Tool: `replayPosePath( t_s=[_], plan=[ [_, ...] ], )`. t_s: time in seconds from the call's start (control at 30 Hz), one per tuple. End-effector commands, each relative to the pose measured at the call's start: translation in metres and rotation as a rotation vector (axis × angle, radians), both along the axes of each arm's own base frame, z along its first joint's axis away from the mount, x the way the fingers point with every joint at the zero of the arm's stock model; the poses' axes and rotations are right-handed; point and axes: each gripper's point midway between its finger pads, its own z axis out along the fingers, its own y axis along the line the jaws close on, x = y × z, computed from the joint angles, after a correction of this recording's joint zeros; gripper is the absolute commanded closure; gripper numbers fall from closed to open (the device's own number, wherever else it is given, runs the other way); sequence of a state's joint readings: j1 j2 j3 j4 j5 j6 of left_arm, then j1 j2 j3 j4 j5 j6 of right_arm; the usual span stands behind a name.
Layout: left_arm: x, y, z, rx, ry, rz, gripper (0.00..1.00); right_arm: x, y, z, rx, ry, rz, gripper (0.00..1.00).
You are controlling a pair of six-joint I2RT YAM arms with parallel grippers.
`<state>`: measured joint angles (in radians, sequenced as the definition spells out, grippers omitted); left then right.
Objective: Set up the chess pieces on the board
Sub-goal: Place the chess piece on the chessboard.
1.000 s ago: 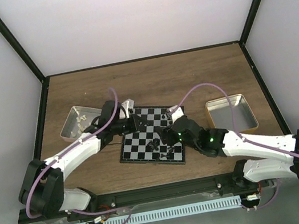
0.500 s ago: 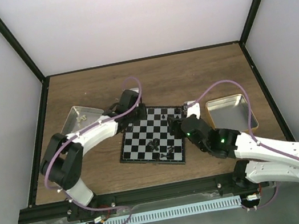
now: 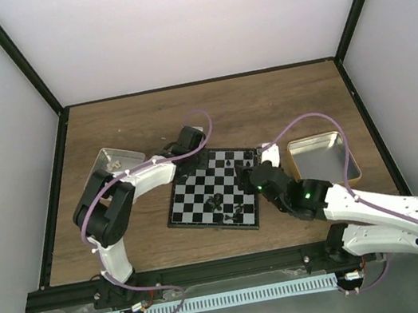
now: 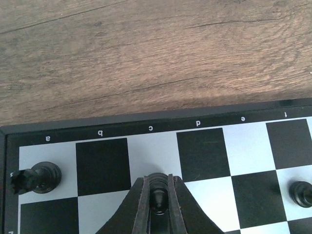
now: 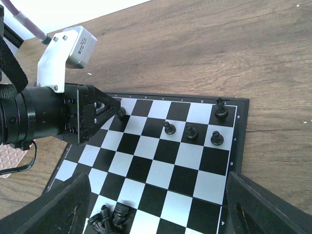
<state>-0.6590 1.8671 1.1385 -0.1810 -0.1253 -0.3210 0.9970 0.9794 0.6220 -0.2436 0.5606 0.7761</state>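
Note:
The board (image 3: 201, 202) lies mid-table. My left gripper (image 4: 158, 197) is shut on a small black chess piece (image 4: 158, 192), just above a light square in the board's far row (image 4: 200, 151). A black rook (image 4: 36, 178) stands in the corner to its left. In the right wrist view, a rook (image 5: 221, 109) and three pawns (image 5: 190, 131) stand near the board's far right corner. A heap of black pieces (image 5: 109, 217) lies on the near squares. My right gripper (image 5: 156, 214) hovers open and empty over the board (image 5: 161, 170). The left gripper (image 5: 117, 111) shows there too.
A metal tin (image 3: 101, 166) with cream-white pieces sits left of the board. A tan-rimmed tin (image 3: 319, 160) sits to the right. More black pieces (image 3: 235, 215) lie at the board's near edge. Black frame posts and white walls surround the wooden table.
My left gripper has carried its piece toward the board's far left edge. My right gripper has drawn back from the near squares toward the right and opened wider.

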Motion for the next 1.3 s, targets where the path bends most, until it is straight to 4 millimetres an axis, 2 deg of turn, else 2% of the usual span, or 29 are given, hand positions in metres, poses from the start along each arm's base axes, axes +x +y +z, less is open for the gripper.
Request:
replayPosePath(
  t_s=[0.0,0.37,0.57,0.7,0.9,1.13,1.2,1.27],
  plan=[
    [0.010,-0.003,-0.005,0.044,-0.036,-0.033,0.95,0.005,-0.001,0.003,0.000,-0.002,-0.024,0.22],
    [0.012,0.001,-0.025,0.087,-0.019,-0.034,0.92,0.004,-0.002,-0.003,-0.012,0.024,-0.026,0.22],
    [0.010,0.001,-0.018,0.089,-0.025,-0.037,0.89,0.003,-0.008,0.003,0.011,0.017,-0.052,0.21],
    [0.010,0.000,-0.011,0.080,-0.022,-0.043,0.79,0.003,-0.010,0.009,0.027,0.000,-0.056,0.22],
    [0.010,-0.012,0.017,0.006,-0.027,-0.061,0.64,0.002,-0.010,0.011,0.030,-0.001,-0.052,0.22],
    [0.014,-0.007,0.053,-0.010,-0.073,-0.020,0.54,0.002,-0.008,0.012,0.038,0.003,-0.045,0.21],
    [0.012,-0.004,0.066,-0.023,-0.092,-0.007,0.52,0.002,-0.007,0.012,0.039,0.005,-0.040,0.21],
    [0.009,0.001,0.090,-0.052,-0.133,0.011,0.50,0.001,-0.004,0.012,0.039,0.011,-0.021,0.22]
  ],
)
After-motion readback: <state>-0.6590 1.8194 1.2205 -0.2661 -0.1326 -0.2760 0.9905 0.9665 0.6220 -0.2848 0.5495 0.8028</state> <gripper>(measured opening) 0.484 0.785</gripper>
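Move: The left hand holds a black chess piece. The place for it is the white c square in the board's far row, about 2 cm ahead and some 3 cm below. The rook stands in the corner square, about 3 cm ahead and 5 cm to the left; the nearest pawn is about 7 cm to the right and 2 cm back. From the right hand, the c square is about 15 cm ahead, 9 cm left and 15 cm below. Still pinching the black piece, the left hand eases it forward a little under 2 cm, towards the board's far edge, onto the c square. The fingers then open from nearly shut to about half and let go, as the hand draws back and sinks about a centimetre. Open, it lifts straight up by about 5 cm. ##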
